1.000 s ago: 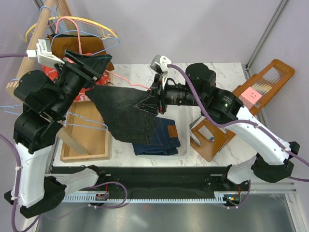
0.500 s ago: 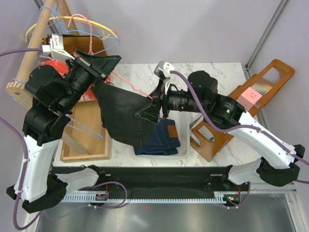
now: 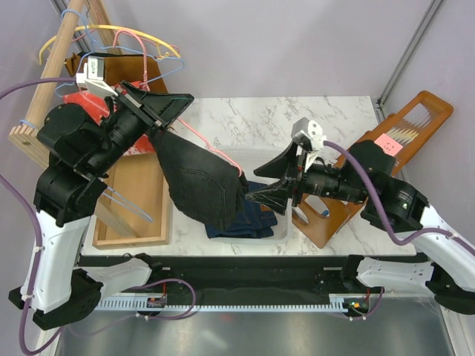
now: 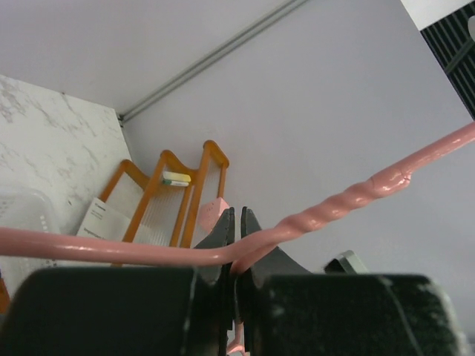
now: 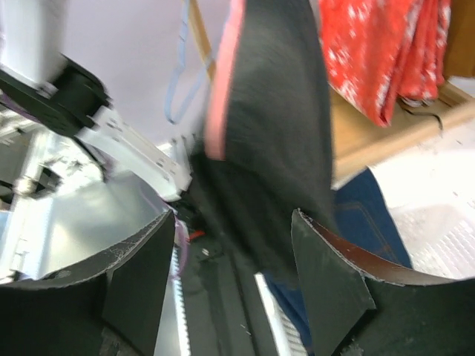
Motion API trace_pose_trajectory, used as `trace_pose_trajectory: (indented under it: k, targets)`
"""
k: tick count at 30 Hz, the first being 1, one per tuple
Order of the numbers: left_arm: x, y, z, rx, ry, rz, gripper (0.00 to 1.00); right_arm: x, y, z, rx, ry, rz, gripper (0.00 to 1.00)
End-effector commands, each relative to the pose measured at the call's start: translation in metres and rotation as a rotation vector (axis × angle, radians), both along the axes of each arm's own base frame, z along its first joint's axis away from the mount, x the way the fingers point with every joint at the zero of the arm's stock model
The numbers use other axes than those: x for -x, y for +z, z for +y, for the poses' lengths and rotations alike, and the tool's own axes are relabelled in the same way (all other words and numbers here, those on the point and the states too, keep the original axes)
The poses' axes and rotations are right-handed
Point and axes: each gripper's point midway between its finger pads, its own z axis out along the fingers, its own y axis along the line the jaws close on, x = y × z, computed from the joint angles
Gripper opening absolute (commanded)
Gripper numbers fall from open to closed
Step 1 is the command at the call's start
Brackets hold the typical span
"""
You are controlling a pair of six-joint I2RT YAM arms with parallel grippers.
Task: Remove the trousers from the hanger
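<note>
The black trousers (image 3: 200,182) hang folded over a pink hanger (image 3: 202,144). My left gripper (image 3: 177,101) is shut on the hanger's wire, which runs between the closed jaws in the left wrist view (image 4: 237,213). My right gripper (image 3: 258,185) is open and empty, just right of the trousers and apart from them. Its wrist view (image 5: 231,219) looks between the spread fingers at the black trousers (image 5: 274,133) and the pink hanger (image 5: 221,96). The dark blue denim trousers (image 3: 256,219) lie folded in a clear tray (image 3: 282,231), partly under the hanging black pair.
A wooden tray (image 3: 133,215) lies at the left. Behind it a wooden pole (image 3: 56,67) carries several coloured hangers, a brown garment (image 3: 119,70) and a red mottled cloth (image 3: 85,100). An orange wooden rack (image 3: 404,130) stands at the right.
My right gripper has let go of the black trousers, opened and drawn back to the right. The trousers have dropped to hang from the hanger. My left gripper still holds the hanger.
</note>
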Motion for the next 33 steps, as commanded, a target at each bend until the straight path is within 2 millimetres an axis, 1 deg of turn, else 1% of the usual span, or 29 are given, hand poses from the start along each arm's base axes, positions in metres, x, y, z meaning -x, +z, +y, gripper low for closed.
trace_pose_trajectory:
  k: [1,3,5,6,8,10,11,12,13,18,20,23,24,25,26,27,28,29,30,31,32,33]
  targets:
    - [0.03,0.04,-0.007,0.147,-0.14,-0.067,0.02,-0.026,-0.033,0.001,0.123,-0.096,-0.095,0.71]
    - [0.029,0.038,-0.004,0.16,-0.123,-0.053,0.02,-0.028,-0.037,-0.003,0.146,-0.106,-0.115,0.71]
    - [0.031,0.041,-0.002,0.167,-0.118,-0.06,0.02,-0.024,-0.037,0.001,0.14,-0.071,-0.117,0.72]
    - [0.033,0.043,-0.002,0.169,-0.122,-0.065,0.02,-0.023,-0.034,0.004,0.125,-0.064,-0.126,0.71]
    - [0.035,0.045,-0.002,0.181,-0.134,-0.061,0.02,-0.024,-0.036,0.009,0.116,-0.055,-0.121,0.7]
    - [0.037,0.045,-0.003,0.189,-0.143,-0.056,0.02,-0.024,-0.031,0.014,0.093,-0.04,-0.128,0.64]
    - [0.039,0.046,-0.001,0.193,-0.141,-0.058,0.02,-0.023,-0.03,0.016,0.088,-0.029,-0.129,0.63]
    - [0.037,0.044,-0.001,0.195,-0.134,-0.052,0.02,-0.018,-0.027,0.019,0.075,0.002,-0.136,0.63]
    - [0.037,0.044,0.0,0.2,-0.132,-0.049,0.02,-0.017,-0.029,0.02,0.075,0.01,-0.135,0.63]
    - [0.035,0.041,-0.004,0.195,-0.141,-0.038,0.02,-0.009,-0.029,0.022,0.057,0.044,-0.14,0.69]
    - [0.035,0.041,-0.004,0.205,-0.145,-0.032,0.02,-0.012,-0.035,0.023,0.064,0.028,-0.134,0.7]
    - [0.036,0.041,-0.004,0.204,-0.152,-0.03,0.02,-0.015,-0.035,0.03,0.054,0.032,-0.13,0.7]
    - [0.037,0.04,-0.004,0.205,-0.152,-0.029,0.02,-0.016,-0.028,0.033,0.022,0.025,-0.132,0.69]
    - [0.037,0.041,-0.004,0.207,-0.152,-0.031,0.02,-0.021,-0.03,0.035,0.016,0.003,-0.126,0.68]
    - [0.036,0.039,-0.005,0.204,-0.156,-0.027,0.02,-0.025,-0.018,0.037,-0.039,-0.021,-0.145,0.66]
    - [0.036,0.039,-0.006,0.205,-0.16,-0.024,0.02,-0.028,-0.021,0.039,-0.057,-0.042,-0.122,0.63]
    - [0.038,0.038,-0.005,0.207,-0.162,-0.024,0.02,-0.031,-0.018,0.04,-0.082,-0.055,-0.127,0.61]
    - [0.039,0.037,-0.005,0.208,-0.165,-0.021,0.02,-0.032,-0.005,0.041,-0.137,-0.06,-0.149,0.59]
    - [0.036,0.031,-0.007,0.204,-0.163,-0.007,0.02,-0.034,-0.008,0.043,-0.14,-0.067,-0.143,0.57]
    - [0.037,0.029,-0.006,0.21,-0.165,0.002,0.02,-0.037,-0.004,0.046,-0.164,-0.071,-0.145,0.52]
    - [0.04,0.03,-0.005,0.217,-0.168,-0.003,0.02,-0.039,-0.001,0.048,-0.172,-0.08,-0.153,0.43]
    - [0.039,0.026,-0.006,0.215,-0.17,0.003,0.02,-0.043,0.003,0.048,-0.177,-0.1,-0.158,0.35]
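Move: Off the right hand's fingertips, the trousers hang from the pink hanger, their middle about 11 cm to its left, 2 cm ahead and 7 cm lower; the hanger's free end sits some 4 cm left, 1 cm ahead and 2 cm above. Far below, the folded jeans lie about 35 cm down, 10 cm ahead and 4 cm left. From the left hand, which still grips the hanger, the trousers' middle is roughly 7 cm back, 7 cm right and 15 cm down. Dropping about 5 cm and edging forward, the right hand dips its open fingers, then levels them and reaches some 4 cm left to the trousers' near edge, just under the hanger's free end, where the fingers begin to close. The left hand keeps its pinch on the hanger, easing a couple of centimetres back and slightly right and down while turning a little clockwise. ##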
